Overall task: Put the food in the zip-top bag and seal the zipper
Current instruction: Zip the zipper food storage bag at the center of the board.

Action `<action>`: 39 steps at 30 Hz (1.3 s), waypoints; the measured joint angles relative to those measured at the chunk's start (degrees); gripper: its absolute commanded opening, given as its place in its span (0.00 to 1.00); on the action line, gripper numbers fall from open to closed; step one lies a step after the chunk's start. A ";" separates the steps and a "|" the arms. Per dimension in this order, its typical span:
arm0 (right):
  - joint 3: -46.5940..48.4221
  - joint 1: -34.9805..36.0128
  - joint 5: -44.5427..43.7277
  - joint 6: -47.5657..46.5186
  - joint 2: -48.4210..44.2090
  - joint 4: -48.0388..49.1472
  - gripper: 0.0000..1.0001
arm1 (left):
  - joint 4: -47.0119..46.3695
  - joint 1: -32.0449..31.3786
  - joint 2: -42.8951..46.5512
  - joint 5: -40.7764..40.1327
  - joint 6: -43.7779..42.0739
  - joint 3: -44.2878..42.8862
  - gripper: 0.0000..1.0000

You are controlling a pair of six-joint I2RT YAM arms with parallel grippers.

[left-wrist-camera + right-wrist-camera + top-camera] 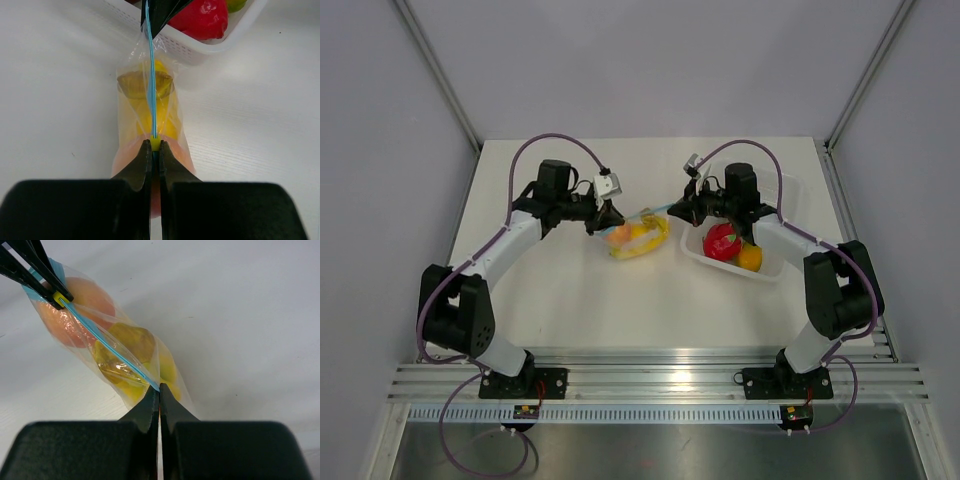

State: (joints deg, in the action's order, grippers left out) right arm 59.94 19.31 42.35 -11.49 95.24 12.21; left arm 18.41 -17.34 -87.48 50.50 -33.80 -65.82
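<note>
The clear zip-top bag hangs stretched between both grippers near the table's middle. Inside it I see an orange-pink peach, a yellow banana bunch and more yellow fruit. The light-blue zipper runs taut from one gripper to the other. My left gripper is shut on the zipper's end at a small yellow tab. At the opposite end, my right gripper is shut on the zipper. In the top view the left gripper and right gripper flank the bag.
A white tray stands right of the bag, just under the right arm, holding a red fruit and an orange one. Grey walls close the table at the back and both sides.
</note>
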 measured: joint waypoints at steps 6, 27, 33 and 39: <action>-0.85 0.00 0.31 0.90 0.00 1.01 0.00 | 0.17 1.57 1.60 0.00 0.00 2.03 0.00; 5.31 0.79 -5.33 -6.43 -2.19 -11.06 0.46 | 4.63 5.01 6.56 -2.58 3.74 5.33 0.00; 11.89 7.61 -5.38 -14.34 -3.69 -19.71 0.55 | 4.63 4.33 6.56 -2.54 4.22 5.33 0.00; 16.90 11.15 -5.33 -19.26 -3.13 -26.05 0.58 | 4.44 4.24 6.56 -2.51 4.55 5.33 0.00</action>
State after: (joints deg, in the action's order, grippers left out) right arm 76.84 30.46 37.01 -30.74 92.12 -13.85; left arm 22.85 -13.10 -80.93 47.99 -29.26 -60.49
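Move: The yellow slider is already pinched in the left fingers, with the zipper's left end about 4 cm farther left and 2 cm back; inside the bag, the peach lies some 3 cm back, 1 cm left and 5 cm below that hand. The right fingers hold the zipper's right end. From the right hand, the bananas lie roughly 6 cm back, 4 cm left and 5 cm below, and the red pepper some 7 cm back, 11 cm right and 6 cm below. Leftward goes the left hand, nearly 5 cm and then easing a little back to the right and towards its base, still pinching the slider and drawing the bag along. The right hand first jerks some 5 cm right and 3 cm forward, away from the slider, then opens its fingers wide and swings about 11 cm left, rising and drawing back, to end above the zipper's right end. ##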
